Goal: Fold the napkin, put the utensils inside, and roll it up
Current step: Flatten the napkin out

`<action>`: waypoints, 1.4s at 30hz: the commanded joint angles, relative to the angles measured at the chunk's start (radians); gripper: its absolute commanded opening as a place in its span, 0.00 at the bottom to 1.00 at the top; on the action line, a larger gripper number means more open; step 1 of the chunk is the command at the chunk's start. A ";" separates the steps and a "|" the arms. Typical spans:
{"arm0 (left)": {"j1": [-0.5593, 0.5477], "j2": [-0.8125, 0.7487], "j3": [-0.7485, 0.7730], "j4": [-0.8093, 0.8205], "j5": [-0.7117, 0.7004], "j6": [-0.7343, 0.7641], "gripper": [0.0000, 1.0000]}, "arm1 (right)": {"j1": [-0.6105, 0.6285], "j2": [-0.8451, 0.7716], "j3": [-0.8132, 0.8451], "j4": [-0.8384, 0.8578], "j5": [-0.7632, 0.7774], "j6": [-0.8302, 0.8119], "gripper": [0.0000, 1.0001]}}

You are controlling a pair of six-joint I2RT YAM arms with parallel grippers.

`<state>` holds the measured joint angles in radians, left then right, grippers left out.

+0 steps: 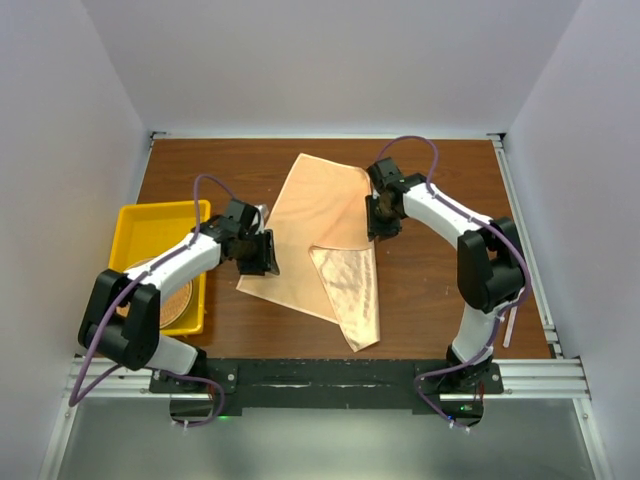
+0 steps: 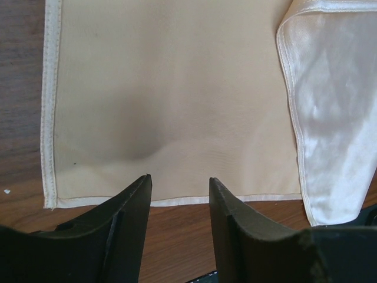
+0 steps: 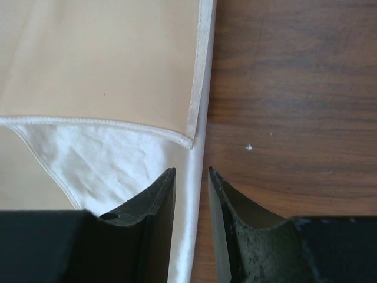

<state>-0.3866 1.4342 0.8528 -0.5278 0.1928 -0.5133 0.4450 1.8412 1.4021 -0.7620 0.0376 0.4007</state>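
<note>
The peach-orange napkin [image 1: 320,215] lies flat on the wooden table, with one shiny flap [image 1: 350,290] turned over at the near right. My left gripper [image 1: 256,252] is open at the napkin's near hem; in the left wrist view its tips [image 2: 179,180] hover just over that hem [image 2: 171,88]. My right gripper [image 1: 379,218] is at the napkin's right edge; in the right wrist view it [image 3: 191,172] is narrowly open and straddles the shiny edge of the cloth [image 3: 106,59], which lies flat. A thin, light thing, perhaps a utensil, lies at the table's right edge.
A yellow tray [image 1: 135,225] stands at the left edge of the table with a round woven mat [image 1: 178,300] in it. Bare wood [image 1: 450,180] lies right of the napkin. White walls enclose the table.
</note>
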 commanded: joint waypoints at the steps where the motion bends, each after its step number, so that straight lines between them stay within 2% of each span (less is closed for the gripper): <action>1: 0.003 0.005 0.012 0.061 0.033 0.001 0.48 | -0.026 0.013 -0.017 0.085 -0.034 0.043 0.32; 5: 0.003 0.017 0.018 0.066 0.036 -0.002 0.48 | -0.037 0.032 -0.018 0.096 -0.034 0.026 0.32; 6: 0.003 0.020 0.020 0.066 0.036 -0.004 0.48 | -0.037 0.038 -0.017 0.098 -0.035 0.023 0.31; 7: 0.003 0.023 0.023 0.068 0.036 -0.004 0.48 | -0.035 0.044 -0.014 0.098 -0.033 0.021 0.25; 14: 0.003 0.061 0.057 0.058 0.033 0.009 0.48 | -0.037 0.084 0.001 0.101 -0.076 0.013 0.19; 22: 0.003 0.086 0.069 0.055 0.028 0.015 0.48 | -0.035 0.101 0.004 0.104 -0.082 0.009 0.19; 26: 0.003 0.107 0.060 0.060 0.022 0.012 0.48 | -0.037 0.101 0.040 0.063 -0.047 -0.006 0.09; 28: 0.003 0.117 0.051 0.068 0.013 0.009 0.48 | -0.035 0.093 0.054 0.030 -0.039 -0.014 0.00; 31: 0.003 0.121 0.035 0.077 -0.004 0.002 0.47 | -0.035 0.086 0.078 -0.005 -0.008 -0.023 0.00; 36: 0.003 0.140 0.003 0.080 -0.023 -0.005 0.47 | -0.049 0.067 0.133 -0.062 0.077 -0.030 0.00; 39: 0.003 0.153 -0.008 0.084 -0.023 -0.002 0.47 | -0.120 0.069 0.153 -0.077 0.146 -0.022 0.00; 41: 0.003 0.155 -0.012 0.089 -0.021 0.001 0.47 | -0.188 0.098 0.202 -0.098 0.238 -0.028 0.00; 42: 0.003 0.154 -0.012 0.089 -0.020 0.004 0.47 | -0.206 0.108 0.219 -0.089 0.390 -0.039 0.00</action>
<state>-0.3866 1.5818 0.8570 -0.4679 0.1867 -0.5137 0.3550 1.9419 1.5261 -0.8127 0.1177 0.3828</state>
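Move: The free right-hand corner of the napkin's upper layer lies nearly under the right hand, about 1 cm ahead and 4 cm down; the turned-over pale flap centres some 10 cm back and 5 cm left of that hand. The left hand hovers about 4 cm above the flat near-left part, with the near-left corner roughly 8 cm left and 3 cm back; the right hand's corner lies about 23 cm right and 9 cm ahead. The right hand sinks about 3.5 cm onto the upper layer's free corner, its part-open fingers close fully and pinch it, then the hand rises some 3 cm and draws the corner outward, about 4 cm right and 3 cm forward. Meanwhile the left hand edges slightly forward and right, then sinks about 3.5 cm towards the napkin's near-left part, fingers staying half open; contact can't be made out. ##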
